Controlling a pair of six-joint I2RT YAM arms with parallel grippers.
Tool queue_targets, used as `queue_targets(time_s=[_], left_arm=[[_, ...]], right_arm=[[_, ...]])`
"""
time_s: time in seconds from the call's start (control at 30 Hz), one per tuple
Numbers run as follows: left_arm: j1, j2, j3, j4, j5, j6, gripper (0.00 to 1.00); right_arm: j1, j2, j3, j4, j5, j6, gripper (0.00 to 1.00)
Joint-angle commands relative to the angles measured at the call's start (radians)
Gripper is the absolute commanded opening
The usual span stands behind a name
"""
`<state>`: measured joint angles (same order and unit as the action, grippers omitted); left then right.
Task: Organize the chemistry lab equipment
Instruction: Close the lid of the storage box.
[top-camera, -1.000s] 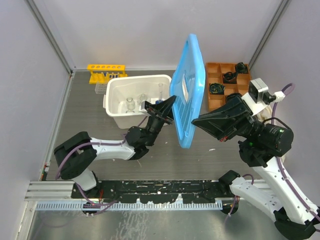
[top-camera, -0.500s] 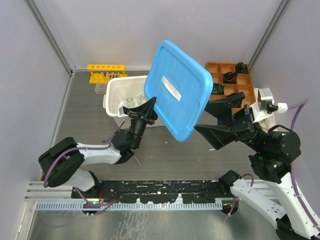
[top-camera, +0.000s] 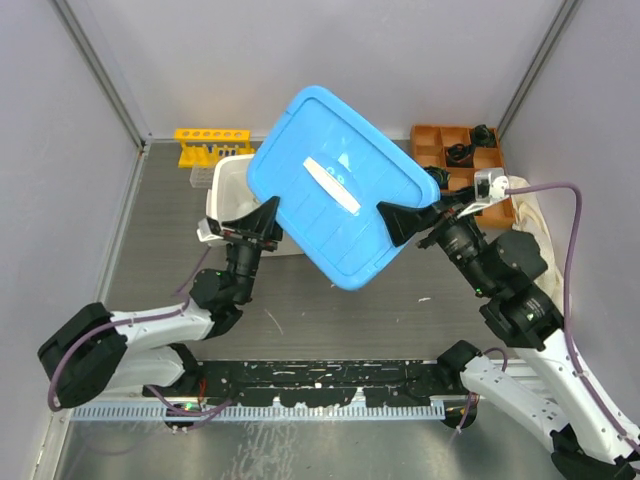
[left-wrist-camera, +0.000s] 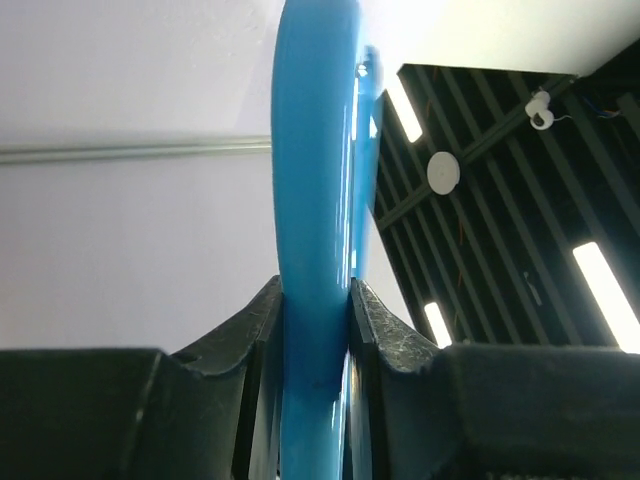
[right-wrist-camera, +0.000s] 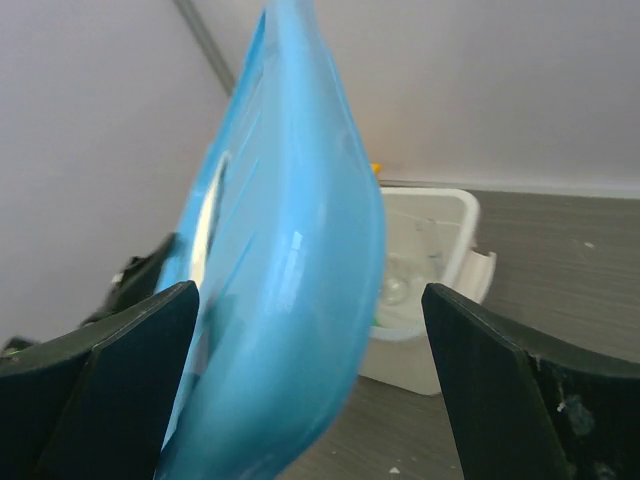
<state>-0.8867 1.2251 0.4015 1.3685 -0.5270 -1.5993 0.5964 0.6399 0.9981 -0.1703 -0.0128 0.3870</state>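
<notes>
A large blue lid (top-camera: 335, 190) hangs tilted over a white bin (top-camera: 222, 190). My left gripper (top-camera: 264, 216) is shut on the lid's left edge. In the left wrist view the blue lid (left-wrist-camera: 315, 180) rises edge-on, pinched between my left gripper's (left-wrist-camera: 315, 300) pads. My right gripper (top-camera: 420, 212) is open at the lid's right edge. In the right wrist view the lid (right-wrist-camera: 290, 300) sits loosely inside my right gripper (right-wrist-camera: 310, 295), which does not pinch it. Behind it the bin (right-wrist-camera: 445, 240) holds clear glass flasks (right-wrist-camera: 395, 285). A yellow rack (top-camera: 205, 140) and a clear plastic rack (top-camera: 200, 178) stand at the back left.
An orange compartment tray (top-camera: 445, 150) with black objects sits at the back right. A cream cloth (top-camera: 532, 215) lies beside it, behind my right arm. Grey walls close in the left, back and right sides.
The lid has swung from nearly upright to a flatter tilt and shifted left over the bin. My right gripper has opened. My left arm has moved left with the lid.
</notes>
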Motion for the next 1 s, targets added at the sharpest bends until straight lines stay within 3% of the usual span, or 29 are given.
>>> queue_targets(time_s=[0.0, 0.2, 0.37, 0.5, 0.73, 0.97], left_arm=[[0.016, -0.094, -0.020, 0.061, -0.002, 0.100, 0.00], [0.034, -0.194, -0.081, -0.029, -0.090, 0.129, 0.00], [0.034, -0.264, -0.064, -0.136, -0.117, 0.237, 0.00], [0.034, -0.244, -0.070, -0.079, -0.129, 0.288, 0.00], [0.035, -0.231, -0.090, -0.070, -0.188, 0.362, 0.00], [0.055, -0.215, -0.033, -0.126, -0.133, 0.398, 0.00]], right_arm=[[0.002, 0.059, 0.032, -0.076, 0.269, -0.060, 1.00], [0.001, 0.073, 0.006, -0.059, 0.354, -0.055, 1.00], [0.002, 0.043, -0.077, 0.064, 0.254, -0.003, 1.00], [0.002, 0.061, -0.098, 0.104, 0.184, 0.061, 1.00], [0.002, 0.014, -0.118, 0.081, 0.352, 0.106, 1.00], [0.001, -0.001, -0.075, 0.098, 0.275, 0.153, 0.97]])
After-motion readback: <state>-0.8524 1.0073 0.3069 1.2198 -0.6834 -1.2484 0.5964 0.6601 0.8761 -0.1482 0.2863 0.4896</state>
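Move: The blue lid, its left edge already pinched by the left hand, has its middle roughly 19 cm right, 6 cm forward and 4 cm above that hand; from the open right hand it lies about 13 cm left, 9 cm ahead and near level. The storage box is about 18 cm straight ahead of the left hand and 27 cm below; the yellow rack is some 26 cm left of the left hand, 35 cm ahead. The wooden organizer stands around 25 cm right of the right hand and 34 cm ahead. The lid is carried about 5 cm left by the left hand, which keeps its pinch, rises slightly, then sinks a little while turning counter-clockwise and rolling its left side up, nearly 20 degrees each. The right hand, staying wide open, goes down some 6 cm, forward and a bit left beside the lid's right edge in the first half, turning clockwise and tipping down, then hovers there. ##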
